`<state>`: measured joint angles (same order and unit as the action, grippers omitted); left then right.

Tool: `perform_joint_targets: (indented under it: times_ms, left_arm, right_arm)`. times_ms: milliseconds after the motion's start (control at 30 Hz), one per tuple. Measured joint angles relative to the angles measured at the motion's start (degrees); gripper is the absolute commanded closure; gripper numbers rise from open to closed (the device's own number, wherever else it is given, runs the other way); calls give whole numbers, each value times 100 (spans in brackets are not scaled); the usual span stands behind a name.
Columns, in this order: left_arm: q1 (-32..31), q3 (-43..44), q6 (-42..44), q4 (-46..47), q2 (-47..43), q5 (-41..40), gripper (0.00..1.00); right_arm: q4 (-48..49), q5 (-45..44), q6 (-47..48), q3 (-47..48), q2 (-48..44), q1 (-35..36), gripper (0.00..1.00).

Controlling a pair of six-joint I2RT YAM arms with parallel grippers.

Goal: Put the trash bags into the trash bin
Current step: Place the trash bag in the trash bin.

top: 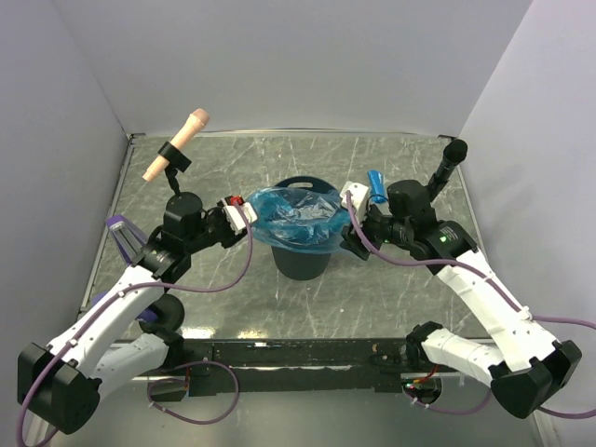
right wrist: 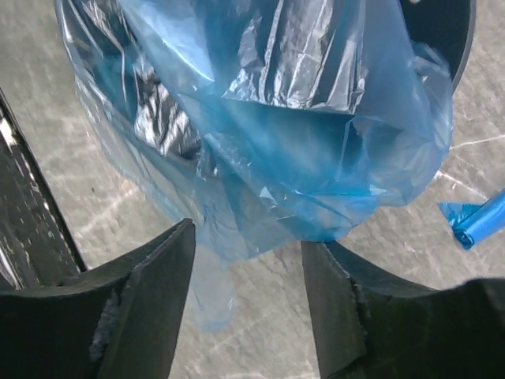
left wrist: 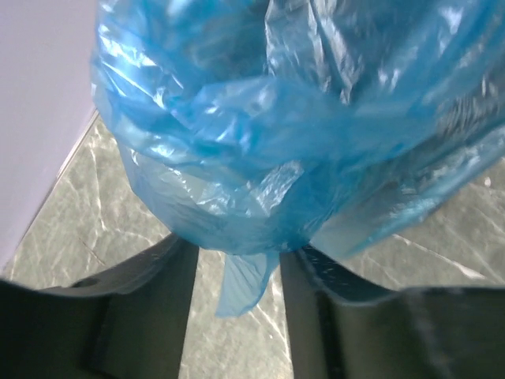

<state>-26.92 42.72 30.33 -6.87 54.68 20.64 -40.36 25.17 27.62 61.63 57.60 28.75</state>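
A crinkled translucent blue trash bag lies bunched over the mouth of the dark round trash bin at the table's middle. My left gripper is at the bin's left rim and my right gripper at its right rim. In the left wrist view the bag fills the top, and a loose flap hangs between the open fingers without being pinched. In the right wrist view the bag sits just beyond the open fingers, with the bin rim behind it. A small blue roll lies on the table to the right.
A pink microphone on a black stand rises at the back left. A black microphone stands at the back right. White walls close in the grey marbled table on three sides. Purple cables run along both arms.
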Motion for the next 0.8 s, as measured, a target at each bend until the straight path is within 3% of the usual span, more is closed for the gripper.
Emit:
perform_joint_targets:
  times_ms: [100,167,233,367,600,800]
  left_arm:
    - [0,0,-15,149,28,7,71]
    - [0,0,-20,190,44,7,78]
    - [0,0,7,195,55,11,85]
    - [0,7,2,179,68,2,99]
    - [0,332,22,289,214,-116,99]
    - [33,949,-138,584,1067,-306,99]
  right_arm:
    - [195,-107,-208,-31,-9,52,62]
    - [393,-363,-389,-87,-7,74,86]
    - [514,-651,-542,-131,9,72,100]
    - [566,-839,-586,-111,63,0,100]
    - [483,-905,-573,315,79,-264,100]
    - [525,-876,-581,933,686,-680,100]
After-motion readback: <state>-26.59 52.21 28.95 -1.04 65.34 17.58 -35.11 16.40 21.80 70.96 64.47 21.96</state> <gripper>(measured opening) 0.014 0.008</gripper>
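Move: The trash bag hangs between my hands over the bin: its middle is about 11 cm right of my left hand and 1 cm nearer me, a few centimetres lower, with its left edge at my half-open fingers. From my right hand, the bag's middle is 10 cm left, 3 cm ahead. The bin's middle is 9 cm left, 7 cm ahead and well below that hand; the blue bag roll lies 19 cm ahead, 8 cm right on the table. I shut both grippers on the edges of the trash bag, the right one creeping forward as it closes, and then lift both sides and carry them forward around the bin. My right hand goes some 8 cm forward, 5 cm up and 3 cm right, swinging about 15 degrees clockwise; my left goes roughly 5 cm forward and 4 cm up. ##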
